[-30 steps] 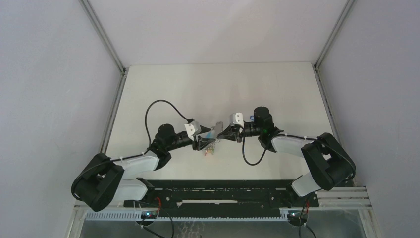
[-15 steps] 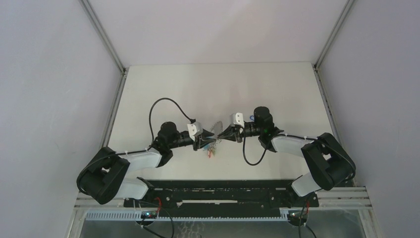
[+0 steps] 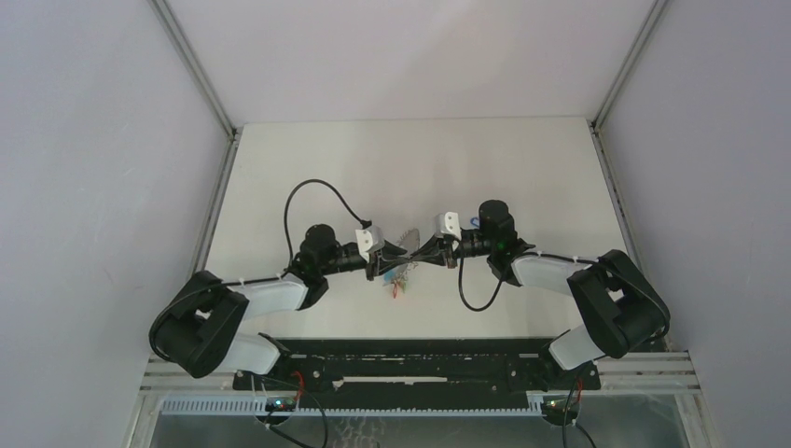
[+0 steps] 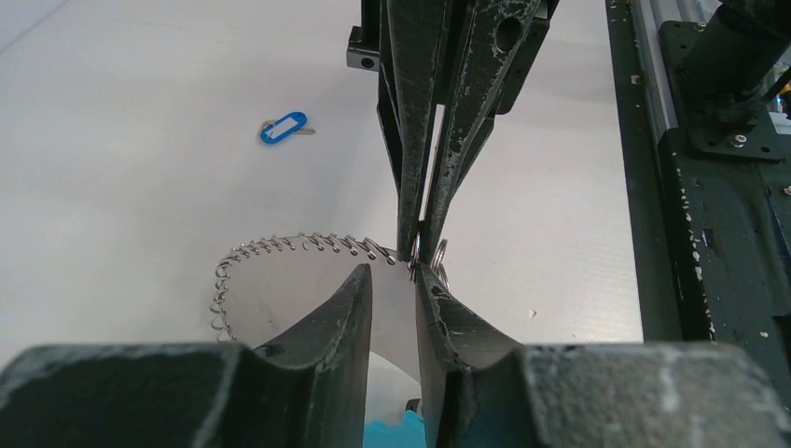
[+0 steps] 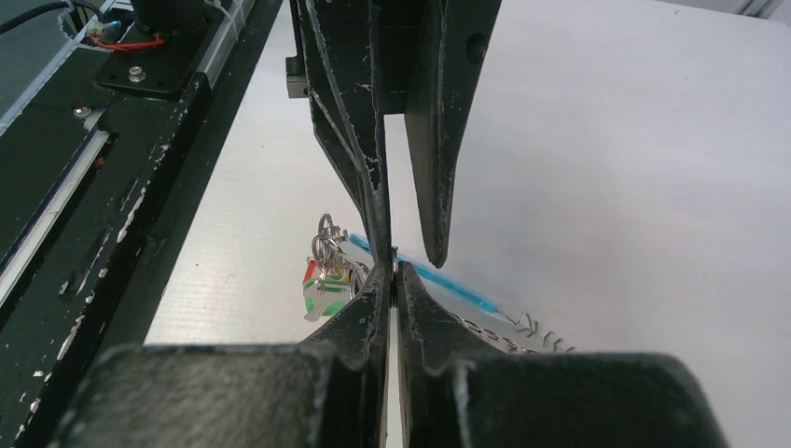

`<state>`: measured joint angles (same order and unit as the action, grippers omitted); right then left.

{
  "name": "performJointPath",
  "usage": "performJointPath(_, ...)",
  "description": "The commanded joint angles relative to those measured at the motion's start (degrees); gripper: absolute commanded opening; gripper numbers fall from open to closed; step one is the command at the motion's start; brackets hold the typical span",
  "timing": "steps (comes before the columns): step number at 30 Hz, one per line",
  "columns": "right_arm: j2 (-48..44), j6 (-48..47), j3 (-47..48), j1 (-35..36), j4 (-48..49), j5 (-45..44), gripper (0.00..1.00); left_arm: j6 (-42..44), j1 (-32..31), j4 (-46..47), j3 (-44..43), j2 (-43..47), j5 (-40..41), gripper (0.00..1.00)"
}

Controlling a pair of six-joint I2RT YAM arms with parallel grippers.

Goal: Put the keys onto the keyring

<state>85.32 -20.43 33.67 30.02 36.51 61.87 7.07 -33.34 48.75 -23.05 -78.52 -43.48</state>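
Note:
The keyring [image 4: 280, 245], a flat grey disc edged with small silver rings, hangs between my two grippers above the table. My right gripper [image 5: 393, 269] is shut on its edge, with green and red plastic bits [image 5: 325, 287] dangling just to the left. My left gripper [image 4: 390, 273] faces it tip to tip, jaws a narrow gap apart; one fingertip [image 4: 422, 276] touches the small rings beside the right gripper's grip, and nothing is clamped. A cyan strip [image 5: 438, 280] runs past the tips. The blue-headed key [image 4: 283, 128] lies alone on the table, away from both grippers, and shows beside the right wrist [image 3: 474, 222].
The black base rail [image 4: 718, 187] with its mounts runs along the near table edge close to the grippers. The left arm's cable [image 3: 303, 201] loops over the table. White walls stand on both sides.
My left gripper has moved slightly closer to the right gripper's tips, and narrowed its jaws. The right gripper has stayed put, shut on the keyring.

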Motion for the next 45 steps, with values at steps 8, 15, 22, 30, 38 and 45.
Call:
performJointPath(8,0.23,0.8,0.83,0.25,2.99,2.83,0.0,-0.71,0.21,1.44,-4.06,-1.25,-2.96,0.19)
performJointPath(15,0.14,-0.8,1.09,0.2,0.01,2.56,0.0,-0.98,0.2,1.48,-4.0,-0.27,-1.23,0.0)
performJointPath(22,-4.97,-5.38,1.05,-1.8,-9.85,-0.32,0.13,1.09,0.18,-3.98,-4.13,2.79,-0.4,0.0)
performJointPath(30,-7.61,-7.3,1.12,-1.69,-12.88,-2.53,0.28,2.69,-0.4,-9.33,-5.42,3.54,0.12,0.0)
performJointPath(38,-4.16,-8.46,4.16,0.87,-14.63,-3.31,0.28,3.81,-1.14,-13.68,-7.03,4.43,1.28,0.0)
performJointPath(45,-3.37,-9.75,5.0,2.6,-16.14,-5.34,0.24,5.84,-1.76,-20.93,-9.42,5.39,3.01,0.0)
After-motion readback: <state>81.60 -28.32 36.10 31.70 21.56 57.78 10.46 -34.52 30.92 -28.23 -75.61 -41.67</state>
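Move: Hanging right between both hands' fingertips is the small wire loop on the keyring's edge: about 1 cm to the right of the left hand, level with it, and already in the right hand's pinch. From the left hand, the keyring's middle is some 3 cm ahead, 2 cm left and 5 cm below. The coloured key tags dangle about 4 cm back, 3 cm left and 6 cm below, and the blue-tagged key lies roughly 12 cm ahead, 15 cm right and 13 cm lower. Taking over the wire loop, the left hand sinks about 1 cm and shuts its part-open fingers on it, then keeps the pinch while tilting its tips down some 5 degrees. Only then does the right hand open about a quarter, draw off roughly 2 cm to the right and come back left almost as far, ending with its fingers open close around the loop. ##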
